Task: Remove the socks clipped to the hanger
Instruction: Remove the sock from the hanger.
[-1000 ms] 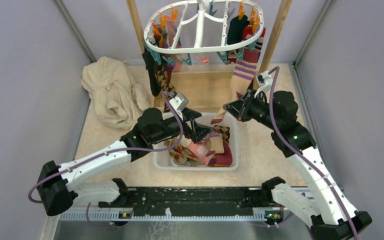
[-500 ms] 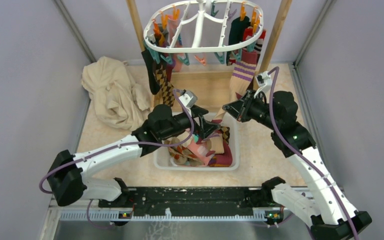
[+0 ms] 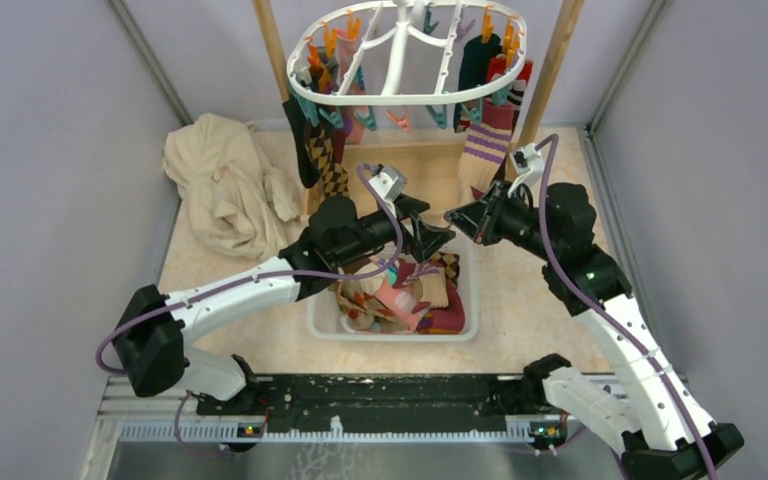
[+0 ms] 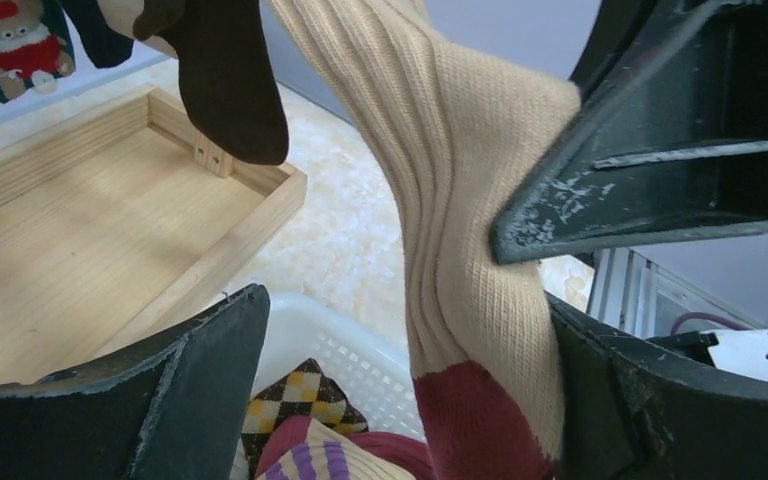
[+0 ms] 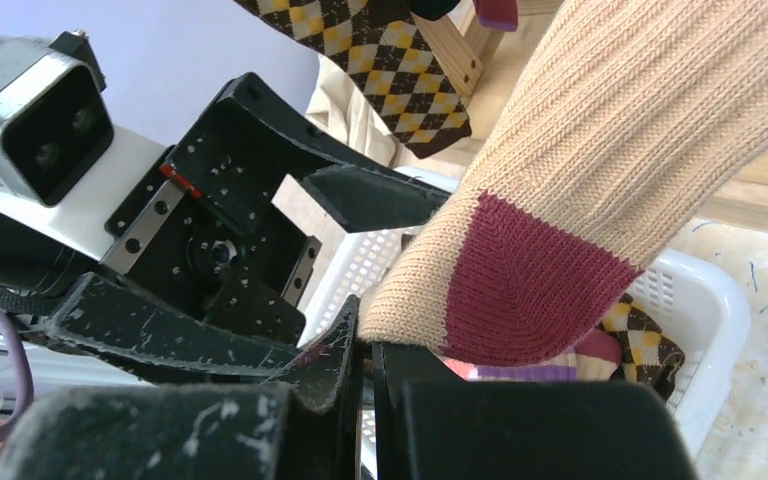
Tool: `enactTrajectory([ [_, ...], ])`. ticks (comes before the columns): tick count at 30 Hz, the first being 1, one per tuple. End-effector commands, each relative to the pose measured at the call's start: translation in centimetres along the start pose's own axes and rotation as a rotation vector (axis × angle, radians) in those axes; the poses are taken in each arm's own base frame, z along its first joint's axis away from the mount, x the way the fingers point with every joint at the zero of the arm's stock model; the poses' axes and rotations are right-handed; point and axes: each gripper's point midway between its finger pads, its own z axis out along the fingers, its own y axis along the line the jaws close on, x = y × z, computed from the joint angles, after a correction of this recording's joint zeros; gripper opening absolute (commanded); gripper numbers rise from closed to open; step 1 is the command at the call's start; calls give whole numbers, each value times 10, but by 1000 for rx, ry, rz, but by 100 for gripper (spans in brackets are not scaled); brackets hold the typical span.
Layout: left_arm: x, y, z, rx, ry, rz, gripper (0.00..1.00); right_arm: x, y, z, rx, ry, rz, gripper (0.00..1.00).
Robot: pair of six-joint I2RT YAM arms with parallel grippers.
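Note:
The white hanger (image 3: 405, 55) hangs at the back with several socks clipped to it, among them a black argyle one (image 3: 330, 170). A beige sock with purple stripes (image 3: 485, 155) and a maroon toe slants from the hanger's right side down to the left. My right gripper (image 3: 455, 220) is shut, and the foot of that beige sock (image 5: 610, 140) sits pinched at its tips (image 5: 368, 340). My left gripper (image 3: 438, 242) stands open around the same sock (image 4: 470, 180). The sock lies close to its right finger (image 4: 650, 400), and the left finger (image 4: 160, 400) stands well apart.
Beneath both grippers a white mesh basket (image 3: 472, 300) holds several loose socks. A wooden tray base (image 4: 110, 230) and two wooden posts (image 3: 560, 60) carry the hanger. A crumpled beige cloth (image 3: 225, 185) lies at the back left. Grey walls close in both sides.
My left arm has reached forward and to the right over the basket, bringing its open jaws around the beige sock. The right arm has held still.

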Motion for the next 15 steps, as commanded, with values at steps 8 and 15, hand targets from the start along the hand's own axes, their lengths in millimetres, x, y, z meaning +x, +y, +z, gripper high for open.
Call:
enactTrajectory([
  [8, -13, 6, 18, -26, -3, 30, 59, -9, 16, -5, -61, -45, -22, 0],
  [15, -10, 7, 18, -37, 29, 21, 12, -7, 12, -3, -47, -39, -14, 2],
])
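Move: The sock's loose toe end dangles some 2 cm to the right of the left hand, level with it fore and aft and about 1 cm below, between its open fingers. The right fingertips pinching the sock's foot are about 3 cm to the left hand's right, level fore and aft and 2 cm up. The basket's middle lies roughly 25 cm below the left hand, 6 cm left, 3 cm back. From the right hand the toe end hangs 3 cm down, 1 cm left, level fore and aft. The sock's foot is pinched by the left hand just below the right fingertips: the left hand eases about 1.5 cm forward and right towards the dangling cloth, dipping about 1 cm and coming back up, while its wide-open fingers close almost shut on the cloth. The right hand stays in place and keeps its own pinch, holding the foot for it. ##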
